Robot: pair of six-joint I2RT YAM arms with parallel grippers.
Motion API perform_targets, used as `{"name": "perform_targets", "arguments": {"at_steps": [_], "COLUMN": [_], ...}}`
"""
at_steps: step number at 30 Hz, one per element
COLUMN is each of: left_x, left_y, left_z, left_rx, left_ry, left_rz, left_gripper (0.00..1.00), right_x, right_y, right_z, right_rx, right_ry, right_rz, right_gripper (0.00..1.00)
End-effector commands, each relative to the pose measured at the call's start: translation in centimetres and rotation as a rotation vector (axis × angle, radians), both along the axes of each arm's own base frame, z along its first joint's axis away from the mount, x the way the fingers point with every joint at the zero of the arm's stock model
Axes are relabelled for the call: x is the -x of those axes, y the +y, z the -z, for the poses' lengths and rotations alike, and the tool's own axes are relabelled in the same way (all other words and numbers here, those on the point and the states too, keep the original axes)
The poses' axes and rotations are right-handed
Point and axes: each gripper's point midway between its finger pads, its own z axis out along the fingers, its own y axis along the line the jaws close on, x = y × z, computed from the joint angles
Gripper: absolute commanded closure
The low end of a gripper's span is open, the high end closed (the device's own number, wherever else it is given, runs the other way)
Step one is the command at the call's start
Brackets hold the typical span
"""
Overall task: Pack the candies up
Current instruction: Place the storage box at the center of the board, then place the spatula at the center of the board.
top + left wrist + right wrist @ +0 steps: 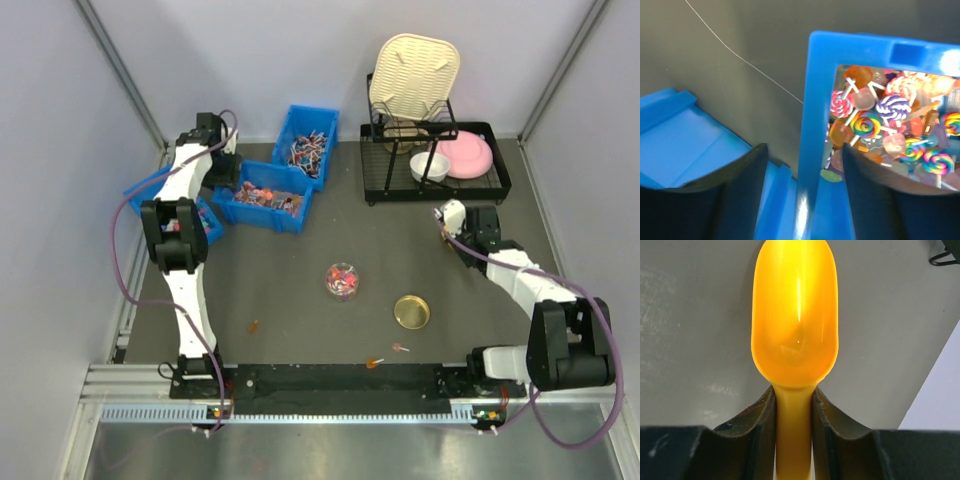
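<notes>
The candies (875,120), small sweets in mixed colours and many on white sticks, fill a blue bin (262,197) at the back left. More of them sit in a small clear jar (341,281) mid-table. My left gripper (802,149) is open, one finger on each side of that bin's side wall (816,100) and gripping nothing. It shows at the bin's left end (222,175) in the top view. My right gripper (793,395) is shut on the handle of an empty yellow scoop (795,320), held above bare table at the right (447,213).
A gold lid (411,311) lies right of the jar. Stray sweets (400,348) lie near the front edge. Two other blue bins stand at the back (305,140) and under my left arm (205,218). A black dish rack (500,160) holds a pink plate, white bowl and cream tray.
</notes>
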Motion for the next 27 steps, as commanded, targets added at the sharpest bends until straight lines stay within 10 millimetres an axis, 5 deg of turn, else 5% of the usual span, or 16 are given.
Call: {"name": "perform_targets", "arguments": {"at_steps": [1, 11, 16, 21, 27], "left_x": [-1.1, 2.2, 6.3, 10.8, 15.6], "left_y": [-0.2, -3.0, -4.9, -6.2, -6.6], "left_z": [-7.1, -13.5, -15.9, -17.5, -19.2], "left_rx": [0.031, 0.150, 0.225, 0.262, 0.240], "left_ry": [-0.176, -0.287, -0.326, -0.359, -0.418], "left_rz": [-0.019, 0.082, 0.157, 0.234, 0.311], "left_gripper": [0.29, 0.01, 0.01, 0.01, 0.01], "right_x": [-0.6, -0.7, -0.4, -1.2, -0.6], "right_y": [0.3, -0.4, -0.7, -0.3, 2.3], "right_z": [-1.5, 0.2, -0.4, -4.3, -11.7], "right_rx": [-0.024, 0.012, 0.031, 0.021, -0.126], "right_ry": [-0.057, 0.007, 0.011, -0.052, -0.190], "right_rz": [-0.020, -0.001, -0.002, -0.025, -0.089], "right_gripper": [0.81, 0.68, 0.41, 0.18, 0.13]}}
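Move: The storage box of mixed candies is at the left hand, its left rim between the parted fingers; its middle lies about 9 cm right, 2 back and 4 below. The star-candy box is roughly 13 cm left and 7 back, the lollipop box some 18 cm right and 10 ahead. The right hand holds the yellow scoop over bare board, straight below by about 3 cm; the gold lid lies roughly 15 cm left and 14 back. Left hand opens wide, rises some 17 cm off the box rim, then draws back too; right lowers slightly, releases scoop. ##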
